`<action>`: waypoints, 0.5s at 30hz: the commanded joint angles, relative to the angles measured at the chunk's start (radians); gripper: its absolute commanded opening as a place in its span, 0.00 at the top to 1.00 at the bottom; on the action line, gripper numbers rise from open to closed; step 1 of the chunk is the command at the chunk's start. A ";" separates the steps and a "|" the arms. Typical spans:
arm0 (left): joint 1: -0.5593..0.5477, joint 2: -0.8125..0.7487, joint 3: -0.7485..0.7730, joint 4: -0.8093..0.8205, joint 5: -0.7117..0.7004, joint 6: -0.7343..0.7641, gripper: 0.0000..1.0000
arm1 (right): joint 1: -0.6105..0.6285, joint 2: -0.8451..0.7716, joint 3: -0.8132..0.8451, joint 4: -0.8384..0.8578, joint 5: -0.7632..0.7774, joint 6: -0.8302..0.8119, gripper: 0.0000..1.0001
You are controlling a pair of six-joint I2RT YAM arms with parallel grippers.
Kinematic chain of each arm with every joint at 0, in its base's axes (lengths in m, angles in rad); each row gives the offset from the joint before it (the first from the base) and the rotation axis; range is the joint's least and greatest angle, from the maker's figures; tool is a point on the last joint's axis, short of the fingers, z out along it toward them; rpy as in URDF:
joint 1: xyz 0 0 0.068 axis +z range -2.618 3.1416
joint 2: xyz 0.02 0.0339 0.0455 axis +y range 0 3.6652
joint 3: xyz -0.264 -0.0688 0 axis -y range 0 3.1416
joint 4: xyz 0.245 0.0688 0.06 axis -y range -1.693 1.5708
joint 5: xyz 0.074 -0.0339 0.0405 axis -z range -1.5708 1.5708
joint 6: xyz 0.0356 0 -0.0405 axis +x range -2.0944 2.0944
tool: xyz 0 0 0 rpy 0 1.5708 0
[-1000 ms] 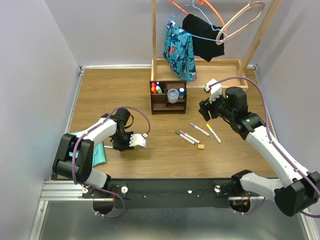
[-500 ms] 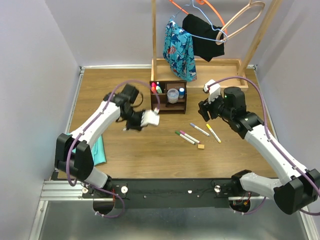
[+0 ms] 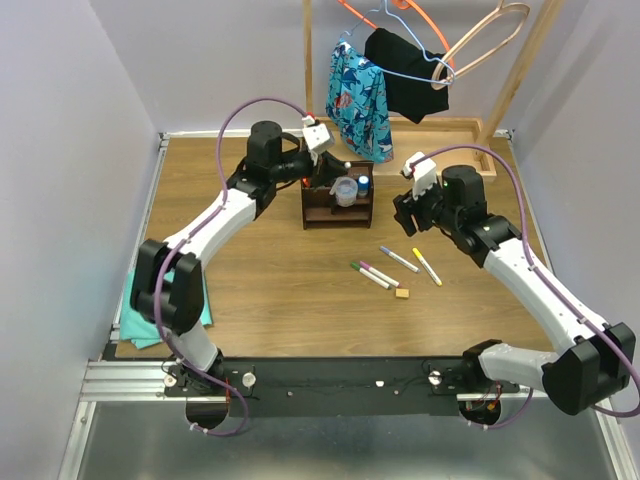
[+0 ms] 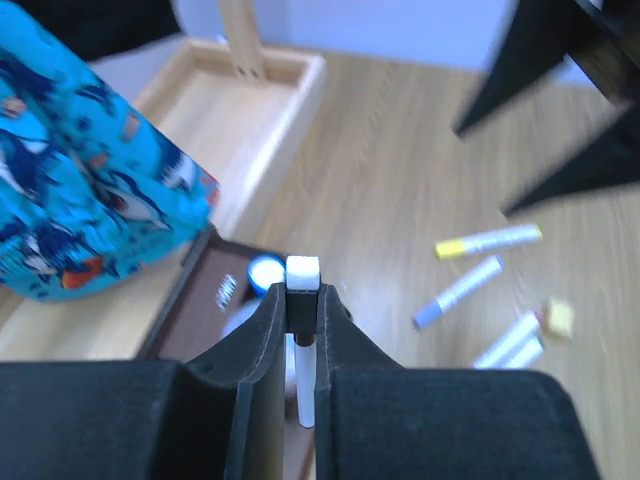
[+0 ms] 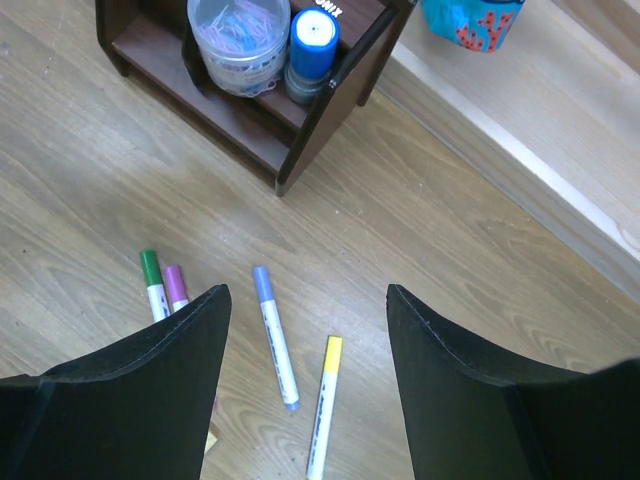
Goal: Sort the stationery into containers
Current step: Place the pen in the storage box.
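Observation:
My left gripper (image 3: 335,162) is shut on a thin white marker (image 4: 303,272) with a dark band, held above the dark brown organizer (image 3: 337,212). The organizer holds highlighters (image 3: 312,178), a clear round tub (image 3: 346,190) and a blue-capped item (image 3: 363,184). My right gripper (image 3: 405,212) is open and empty above the loose markers. On the table lie a green marker (image 5: 152,280), a purple one (image 5: 176,287), a blue one (image 5: 273,335) and a yellow one (image 5: 324,400). A tan eraser (image 3: 402,293) lies near them.
The clothes rack's long light wooden tray (image 3: 455,135) stands behind the organizer, with a blue patterned garment (image 3: 358,100) hanging just over it. A teal folded cloth (image 3: 140,310) lies at the near left edge.
My left arm has swung from the near left of the table up to the organizer with the marker in its jaws. My right gripper has shifted slightly toward the organizer.

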 commanded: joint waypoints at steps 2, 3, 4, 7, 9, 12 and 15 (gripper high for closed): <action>0.006 0.119 0.018 0.516 -0.153 -0.314 0.93 | -0.006 0.022 0.045 -0.006 0.019 -0.015 0.29; 0.006 0.129 0.019 0.530 -0.167 -0.316 0.94 | -0.006 0.025 0.046 -0.006 0.020 -0.014 0.29; 0.007 0.136 0.024 0.532 -0.174 -0.314 0.94 | -0.006 0.027 0.049 -0.006 0.020 -0.015 0.29; 0.013 0.164 0.033 0.524 -0.167 -0.302 0.94 | -0.007 0.031 0.045 -0.009 0.026 -0.021 0.29; 0.021 0.175 0.030 0.524 -0.174 -0.305 0.96 | -0.006 0.031 0.043 -0.006 0.028 -0.023 0.29; 0.042 0.181 0.016 0.529 -0.178 -0.310 0.96 | -0.007 0.039 0.042 0.003 0.029 -0.024 0.29; 0.072 0.181 0.001 0.523 -0.181 -0.293 0.96 | -0.007 0.053 0.042 0.009 0.026 -0.021 0.29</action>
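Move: The left hand holds the pen upright, high over the storage box. The box's left rear slot, with the highlighters, lies about 5 cm ahead, 5 cm to the left and 18 cm below. The clip tub stands about 3 cm ahead, 1 cm right and 20 cm down, the blue-capped bottle roughly 4 cm ahead, 5 cm right and 20 cm down. From the idle right hand the slot lies about 10 cm ahead, 19 cm left and 12 cm below. Fingers still shut on the pen, the left hand carries it about 7 cm forward, high over the box towards its rear edge, fast at first and then slowing, with almost no change of height. The wrist tips the fingers up by 10 to 15 degrees and swings them some 10 degrees counter-clockwise. ##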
